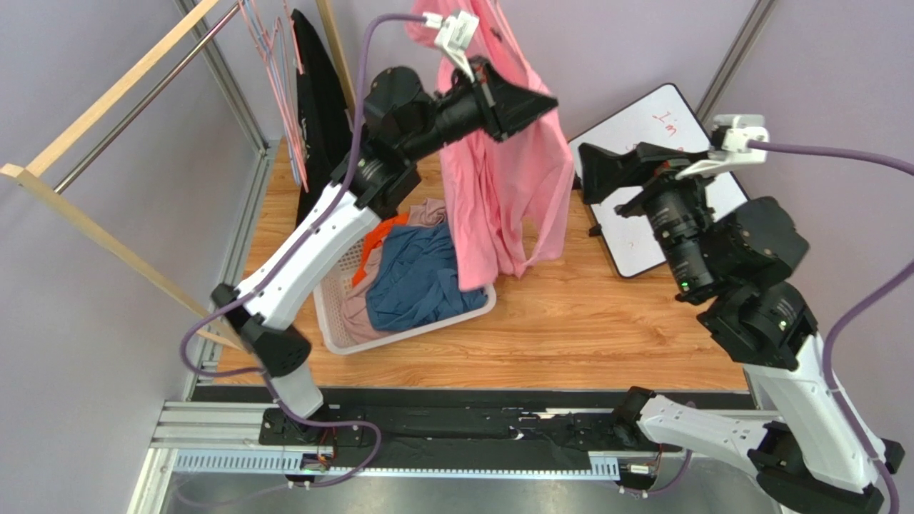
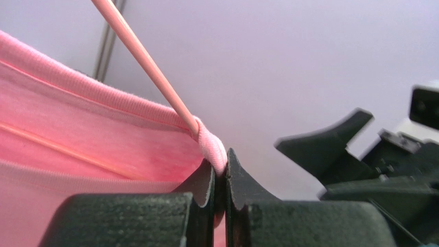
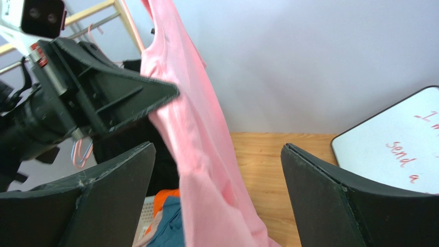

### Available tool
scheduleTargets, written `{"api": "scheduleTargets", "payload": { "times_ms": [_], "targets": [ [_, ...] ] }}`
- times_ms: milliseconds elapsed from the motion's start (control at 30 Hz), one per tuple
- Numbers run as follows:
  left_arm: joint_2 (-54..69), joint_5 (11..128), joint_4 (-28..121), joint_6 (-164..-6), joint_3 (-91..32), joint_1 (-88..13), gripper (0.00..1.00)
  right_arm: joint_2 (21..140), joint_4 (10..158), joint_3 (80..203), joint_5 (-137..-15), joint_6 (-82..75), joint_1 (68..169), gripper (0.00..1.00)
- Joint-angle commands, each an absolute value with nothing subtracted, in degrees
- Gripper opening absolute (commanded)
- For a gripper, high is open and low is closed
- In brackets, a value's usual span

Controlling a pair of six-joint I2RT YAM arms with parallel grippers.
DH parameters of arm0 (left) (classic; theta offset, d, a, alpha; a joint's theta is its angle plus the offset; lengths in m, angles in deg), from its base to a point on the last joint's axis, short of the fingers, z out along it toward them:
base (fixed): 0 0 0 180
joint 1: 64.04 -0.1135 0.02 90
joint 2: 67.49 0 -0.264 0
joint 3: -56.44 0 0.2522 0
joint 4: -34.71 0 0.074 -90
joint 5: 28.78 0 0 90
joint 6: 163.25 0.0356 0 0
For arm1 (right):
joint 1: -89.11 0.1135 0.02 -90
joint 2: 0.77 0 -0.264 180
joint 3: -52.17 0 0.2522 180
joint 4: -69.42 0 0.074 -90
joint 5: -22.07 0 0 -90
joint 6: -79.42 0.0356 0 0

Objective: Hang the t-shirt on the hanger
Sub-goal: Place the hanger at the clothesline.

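The light-pink t-shirt [image 1: 504, 182] hangs in the air over the table's back middle. My left gripper [image 1: 542, 104] is raised and shut on the ribbed collar [image 2: 211, 146]. A thin pink hanger [image 2: 147, 64] rod slants down into the collar right at the jaws; another rod of the hanger shows inside the shirt. My right gripper [image 1: 592, 177] is open just right of the shirt and faces it. In the right wrist view the shirt [image 3: 206, 154] hangs between the spread fingers [image 3: 103, 200] without touching them.
A white laundry basket [image 1: 408, 334] under the shirt holds a blue garment [image 1: 424, 278] and orange cloth. A long black garment [image 1: 317, 96] and spare hangers [image 1: 274, 64] hang on the wooden rack [image 1: 118, 86] at back left. A whiteboard [image 1: 654, 134] lies at back right.
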State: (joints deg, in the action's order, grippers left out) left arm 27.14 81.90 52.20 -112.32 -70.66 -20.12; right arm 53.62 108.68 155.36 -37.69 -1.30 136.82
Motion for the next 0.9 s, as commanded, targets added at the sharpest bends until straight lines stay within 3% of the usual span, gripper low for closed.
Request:
{"api": "scheduleTargets", "payload": {
  "times_ms": [0,133,300,667,867],
  "targets": [
    [37.5,82.4,47.1,-106.5,-91.0,-23.5,0.00,51.0,107.5,155.5,-35.5,-4.4,134.6,1.00],
    [49.5,82.5,47.4,-104.0,-106.6,-26.5,0.00,49.0,107.7,153.6,-35.9,-4.5,133.8,1.00],
    [50.4,82.1,44.5,-104.9,-104.3,-30.3,0.00,47.3,107.7,151.1,-36.4,-4.5,133.6,1.00],
    [31.2,68.6,49.8,-106.0,-70.6,-32.9,0.00,46.5,108.7,147.9,-38.8,-2.8,133.6,1.00],
    [27.5,63.4,55.0,-103.8,-65.8,-37.1,0.00,46.5,109.4,147.7,-39.0,-2.7,133.5,1.00]
  ]
}}
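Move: The left gripper already holds the pink t-shirt on its hanger. The hangers on the clothesline are roughly 30 cm to its left, 12 cm farther out and some 8 cm above. The black shirt hangs there, about 12 cm ahead, 27 cm left and 20 cm lower; the laundry basket sits about 20 cm left, 4 cm back and 48 cm below. From the empty right gripper, those clothesline hangers are some 37 cm left, 16 cm ahead and 10 cm up. Keep the left fingers shut on the hanger's end and the collar. Bring the left gripper forward about 16 cm, rising slightly at first, then sinking well below its starting height as it swings left towards the clothesline, turning nearly 30 degrees counter-clockwise. Ease the open right gripper a little farther right, then slightly down. ##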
